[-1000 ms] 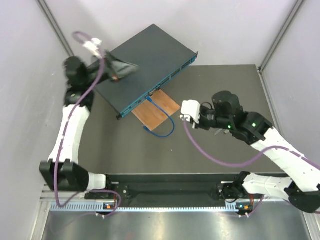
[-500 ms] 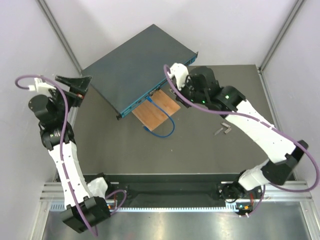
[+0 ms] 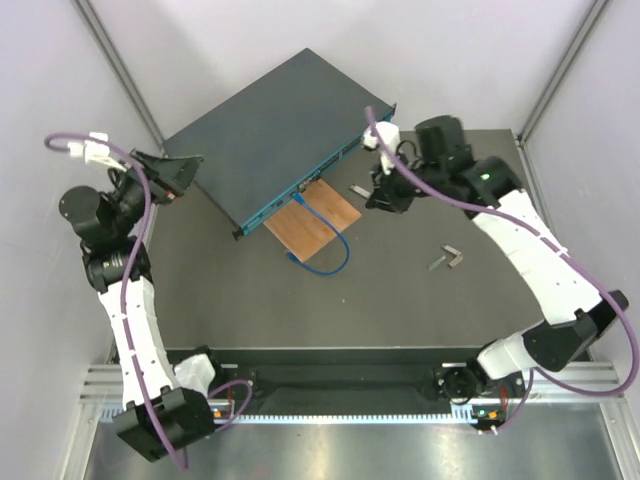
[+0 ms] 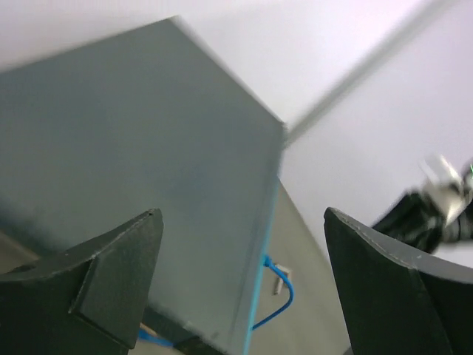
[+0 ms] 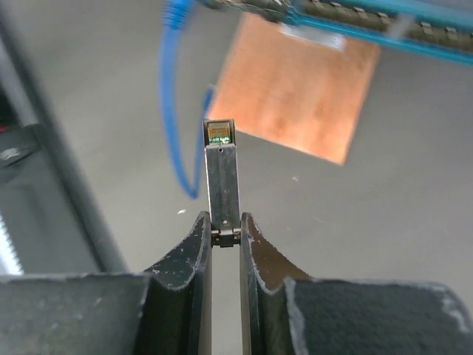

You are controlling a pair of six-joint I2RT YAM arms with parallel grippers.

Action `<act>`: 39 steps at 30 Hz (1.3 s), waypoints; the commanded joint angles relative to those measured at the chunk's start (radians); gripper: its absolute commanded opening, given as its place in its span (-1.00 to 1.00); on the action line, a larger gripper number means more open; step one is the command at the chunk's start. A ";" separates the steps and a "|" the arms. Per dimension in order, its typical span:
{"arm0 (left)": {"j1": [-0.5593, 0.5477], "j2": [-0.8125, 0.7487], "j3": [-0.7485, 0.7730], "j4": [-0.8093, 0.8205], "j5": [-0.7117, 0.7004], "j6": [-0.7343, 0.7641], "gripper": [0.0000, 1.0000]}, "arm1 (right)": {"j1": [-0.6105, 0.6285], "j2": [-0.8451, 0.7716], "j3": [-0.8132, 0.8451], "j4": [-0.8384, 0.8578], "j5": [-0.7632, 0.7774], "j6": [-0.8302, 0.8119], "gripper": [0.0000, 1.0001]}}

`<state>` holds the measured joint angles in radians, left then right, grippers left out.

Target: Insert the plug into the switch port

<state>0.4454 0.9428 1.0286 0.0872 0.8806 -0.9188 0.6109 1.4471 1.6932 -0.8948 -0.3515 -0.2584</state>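
The switch [image 3: 270, 130] is a flat dark teal box lying aslant at the back, its lighter port face [image 3: 330, 165] turned to the front right. My right gripper [image 3: 374, 195] is shut on the plug [image 3: 357, 190], a slim metal bar, just right of the wooden board. In the right wrist view the plug [image 5: 222, 174] sticks out past my gripper [image 5: 225, 231] toward the board [image 5: 295, 96], with the port face [image 5: 369, 18] beyond. My left gripper [image 3: 180, 170] hangs open at the switch's left corner, and nothing lies between its fingers [image 4: 111, 266] above the switch [image 4: 133, 148].
A brown wooden board [image 3: 312, 220] lies against the port face. A blue cable [image 3: 330, 252] loops from a port over the board onto the mat. A small metal piece [image 3: 450, 258] lies on the mat at the right. Walls and frame posts close in the back and sides.
My right gripper has moved a little toward the back, to a spot beside the board, with the plug in it. My left gripper has moved left from over the switch to its left corner.
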 commanded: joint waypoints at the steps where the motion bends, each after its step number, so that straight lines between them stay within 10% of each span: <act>1: -0.094 0.005 0.134 0.142 0.173 0.324 0.88 | -0.039 -0.035 0.127 -0.108 -0.383 -0.135 -1.00; 14: -1.005 0.221 0.436 -0.811 -0.072 1.825 0.29 | 0.024 0.045 0.079 -0.297 -0.635 -0.191 -1.00; 39: -1.177 0.200 0.353 -0.902 -0.244 2.040 0.17 | 0.038 0.012 0.005 -0.319 -0.629 -0.233 -1.00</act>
<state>-0.7280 1.1564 1.3849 -0.8219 0.6331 1.1282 0.6323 1.4982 1.6932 -1.2327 -0.9398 -0.4652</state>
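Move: The plug is pinched in my right hand, its middle about 2 cm left, 1 ahead and 1 below. From my empty left hand it is some 30 cm right, 2 back and 10 lower. The switch's middle lies roughly 24 cm ahead, 14 right and 30 below my left hand. From my right hand, the port row is about 17 cm ahead, 11 left, 20 down; the wooden board 10 ahead, 12 left, 27 down. I swing my left hand about 25 cm right and 11 back towards the plug, rising a little, then sinking, rolling it over until its fingers point right and down and half closing them. My right hand keeps its pinch, draws back some 12 cm away from the port row and turns counter-clockwise, so the plug points left towards my left fingers. ##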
